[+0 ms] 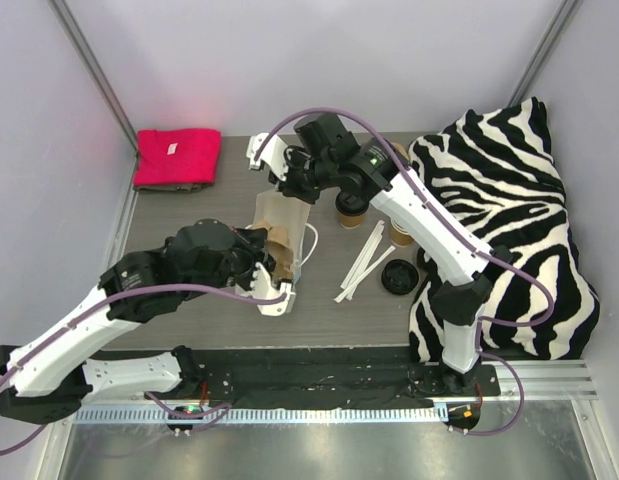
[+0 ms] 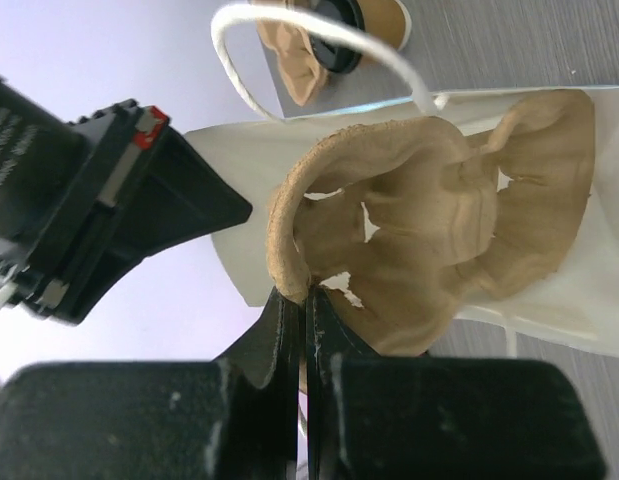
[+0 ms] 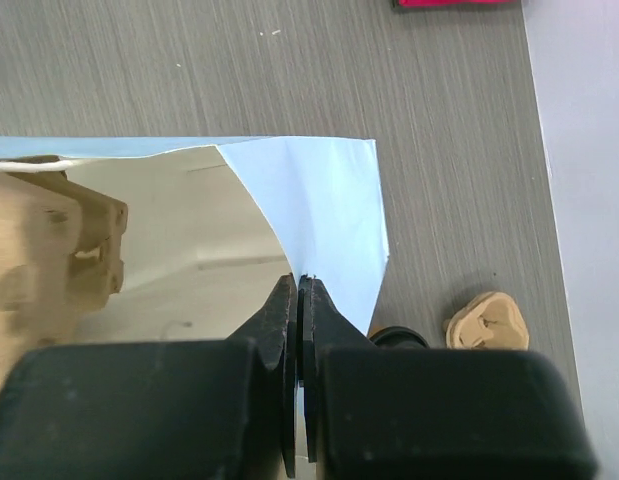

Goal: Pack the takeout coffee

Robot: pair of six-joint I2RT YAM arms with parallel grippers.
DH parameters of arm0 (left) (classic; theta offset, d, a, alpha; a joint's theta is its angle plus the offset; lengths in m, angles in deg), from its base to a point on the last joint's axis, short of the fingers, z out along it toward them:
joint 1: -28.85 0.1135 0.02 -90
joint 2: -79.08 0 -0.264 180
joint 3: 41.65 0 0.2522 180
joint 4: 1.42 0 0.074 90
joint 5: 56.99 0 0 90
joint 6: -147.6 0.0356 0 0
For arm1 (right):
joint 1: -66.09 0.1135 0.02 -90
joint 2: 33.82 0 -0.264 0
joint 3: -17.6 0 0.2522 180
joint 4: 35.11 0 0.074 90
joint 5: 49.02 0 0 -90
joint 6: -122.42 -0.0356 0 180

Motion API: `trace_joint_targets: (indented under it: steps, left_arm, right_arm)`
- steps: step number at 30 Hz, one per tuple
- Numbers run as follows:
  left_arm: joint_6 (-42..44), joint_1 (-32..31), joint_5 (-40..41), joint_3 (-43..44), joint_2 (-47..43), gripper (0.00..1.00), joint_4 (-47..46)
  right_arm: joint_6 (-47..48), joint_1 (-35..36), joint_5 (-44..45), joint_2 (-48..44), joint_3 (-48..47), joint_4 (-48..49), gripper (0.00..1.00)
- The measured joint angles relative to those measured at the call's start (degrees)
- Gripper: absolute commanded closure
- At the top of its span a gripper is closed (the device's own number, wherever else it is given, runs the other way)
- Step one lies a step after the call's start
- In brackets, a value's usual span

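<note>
The light blue paper bag (image 1: 285, 222) is upright mid-table, mouth open. My right gripper (image 3: 302, 282) is shut on the bag's (image 3: 324, 195) upper edge and holds it up. My left gripper (image 2: 301, 298) is shut on the rim of the brown pulp carrier (image 2: 439, 240), which sits partly inside the bag's white interior (image 2: 234, 270). A tan coffee cup with a black lid (image 1: 351, 208) stands just right of the bag, free of both grippers. In the top view the left gripper (image 1: 273, 272) is at the bag's near side and the right gripper (image 1: 289, 188) at its far side.
A second tan cup (image 1: 401, 234) and a loose black lid (image 1: 399, 278) sit by a zebra-print cloth (image 1: 509, 200) on the right. White sticks (image 1: 364, 262) lie between them and the bag. A red cloth (image 1: 176, 157) lies at the back left. The bag's white handle (image 2: 289, 45) loops outward.
</note>
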Motion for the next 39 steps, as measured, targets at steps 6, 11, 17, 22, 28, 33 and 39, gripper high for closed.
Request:
trace_joint_targets:
  steps: [6,11,17,22,28,33,39]
  left_arm:
    - [-2.8,-0.3,4.7,-0.1,4.5,1.00,-1.1]
    - [-4.1,-0.5,6.7,-1.0,4.9,1.00,-3.1]
    - [-4.1,-1.3,8.5,-5.9,2.0,1.00,-6.0]
    - [-4.2,-1.8,9.2,-7.4,0.0,1.00,-6.5]
    - [-5.4,-2.4,9.7,-4.8,-1.2,1.00,-6.0]
    - [-5.6,-3.1,9.9,-2.5,-0.5,1.00,-5.9]
    - [-5.3,-5.4,11.2,-7.7,-1.5,1.00,-5.5]
  right_arm:
    - [-0.9,2.0,-0.3,-1.0,1.2,-0.4,0.99]
    - [-1.7,2.8,-1.0,-1.4,1.7,-0.7,0.99]
    - [-3.6,2.6,-1.9,-1.4,1.4,-1.4,0.99]
    - [-4.9,2.6,-3.1,-1.7,1.2,-2.1,0.99]
    - [-7.1,2.6,-5.4,-1.8,-0.7,-4.6,0.99]
    - [-7.8,2.6,-6.5,-1.8,-1.0,-5.3,0.99]
    - [-7.9,2.6,-7.1,-1.8,-1.0,-5.8,0.99]
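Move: Just below and behind the left hand, which already holds the cup carrier partly inside the bag, the bag's mouth has its middle about 4 cm back, 3 cm to the right and 4 cm down. From that hand the lidded coffee cup stands some 19 cm right, 8 cm ahead, and the white straws 22 cm right, 5 cm back, both far below. The right hand pinches the bag's far rim; the mouth's middle lies about 13 cm back and 2 cm left, slightly lower. Keeping its pinch on the far rim, the right hand draws it back about 5 cm towards the carrier, tilting some 10 degrees. The left hand, still gripping the carrier, pushes forward and down a couple of centimetres, then eases back, lifts by some 3 to 4 cm and dips again within the bag's mouth, turned slightly counter-clockwise. ##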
